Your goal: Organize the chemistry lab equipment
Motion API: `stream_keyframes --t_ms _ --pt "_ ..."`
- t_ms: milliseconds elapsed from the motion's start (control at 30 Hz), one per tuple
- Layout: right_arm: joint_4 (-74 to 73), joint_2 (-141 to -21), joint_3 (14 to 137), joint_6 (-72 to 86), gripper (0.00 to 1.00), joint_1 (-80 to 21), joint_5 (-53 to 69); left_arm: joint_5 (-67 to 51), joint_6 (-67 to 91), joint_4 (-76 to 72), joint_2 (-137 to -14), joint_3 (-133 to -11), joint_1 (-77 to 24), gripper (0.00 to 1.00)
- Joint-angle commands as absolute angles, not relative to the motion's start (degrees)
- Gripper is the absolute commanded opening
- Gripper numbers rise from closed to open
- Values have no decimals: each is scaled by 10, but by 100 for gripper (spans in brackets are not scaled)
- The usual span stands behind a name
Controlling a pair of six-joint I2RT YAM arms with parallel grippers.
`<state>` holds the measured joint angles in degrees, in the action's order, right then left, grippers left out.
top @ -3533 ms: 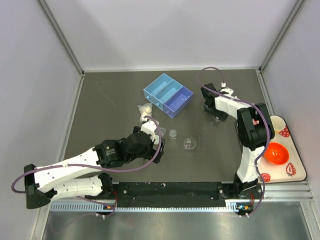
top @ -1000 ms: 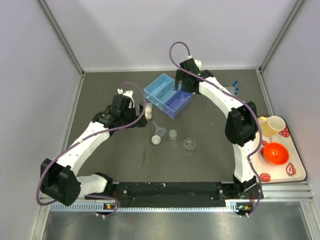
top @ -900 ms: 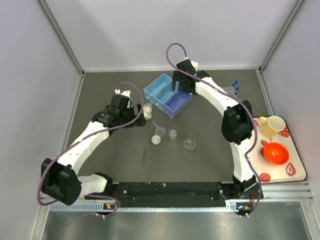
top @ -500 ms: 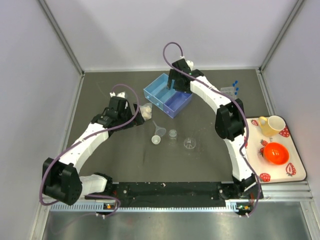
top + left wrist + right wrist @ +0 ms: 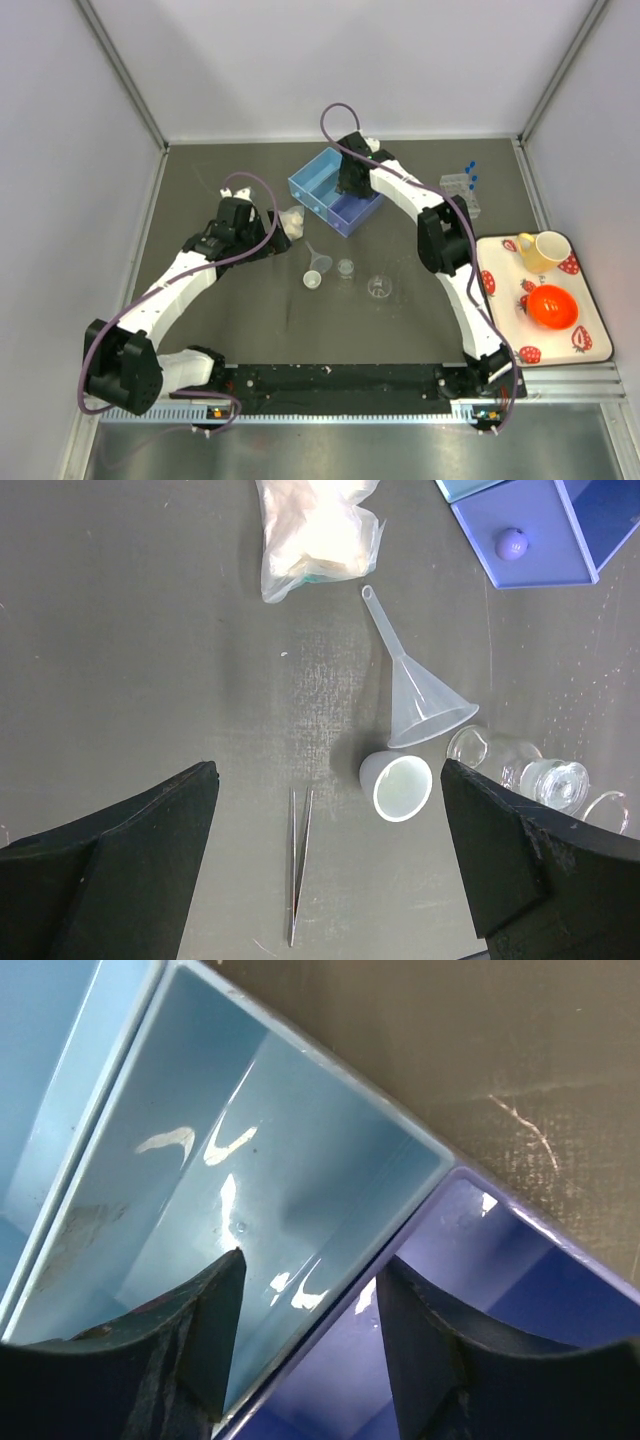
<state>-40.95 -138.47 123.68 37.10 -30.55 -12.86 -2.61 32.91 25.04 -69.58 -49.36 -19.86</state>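
Observation:
A clear funnel (image 5: 320, 260) (image 5: 415, 695), a small white cup (image 5: 311, 280) (image 5: 400, 786), a tiny beaker (image 5: 345, 267) (image 5: 478, 748) and a round dish (image 5: 379, 288) lie mid-table. Thin tweezers (image 5: 298, 865) lie on the mat between my left fingers. My left gripper (image 5: 262, 238) (image 5: 325, 880) is open and empty above them. The clear tube rack (image 5: 462, 186) with blue-capped tubes (image 5: 470, 170) stands at the back right. My right gripper (image 5: 352, 182) (image 5: 310, 1340) is open and empty, its fingers astride the wall between the light-blue bin (image 5: 200, 1190) and the purple bin (image 5: 480, 1290).
The blue bins (image 5: 318, 180) stand at the back centre; a small blue knob is on the front of the purple one. A crumpled clear bag (image 5: 292, 220) (image 5: 310, 530) lies left of them. The strawberry tray (image 5: 590, 335) at the right holds a yellow mug (image 5: 540, 250) and an orange bowl (image 5: 550, 305).
My right gripper has swung from the right side leftwards, over the blue bins. My left arm has moved from mid-table to the back left, beside the bag. The funnel and white cup now show.

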Motion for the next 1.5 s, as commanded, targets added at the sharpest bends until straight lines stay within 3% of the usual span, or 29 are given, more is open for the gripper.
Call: stream_keyframes --t_ms 0,367,800,1467 --pt "-404 -1397 1277 378 49 -315 -132 -33 327 221 -680 -488 -195 99" --pt "-405 -1412 1284 379 0 -302 -154 -35 321 224 -677 -487 -195 98" --pt "-403 -1374 1198 358 0 -271 -192 -59 311 243 -680 -497 -195 98" --pt "-366 -1217 930 337 0 -256 -257 -113 301 258 -614 -438 -196 96"
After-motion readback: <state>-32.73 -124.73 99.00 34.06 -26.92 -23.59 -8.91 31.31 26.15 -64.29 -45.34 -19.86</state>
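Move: The right hand is over the organizer box, its half-open fingers straddling the divider between the blue and purple compartments. The divider's middle lies about 2 cm back, 1 cm left and 2 cm down. From this hand, the plastic bag is some 14 cm left and 9 cm back, the funnel 8 cm left and 19 cm back, the tube rack about 25 cm right and 1 cm back. From the left hand the divider is roughly 18 cm ahead, 16 cm right and 9 cm lower. Nearly in place at first, the right hand shuts its fingers on the divider, pinching it in its far half while easing a centimetre or two forward. Then it drags the box to the right about 9 cm, curving back some 4 cm towards the base with a slight wrist tilt and keeping its pinch. Late on, the open left hand draws back about 3 cm, touching nothing. ##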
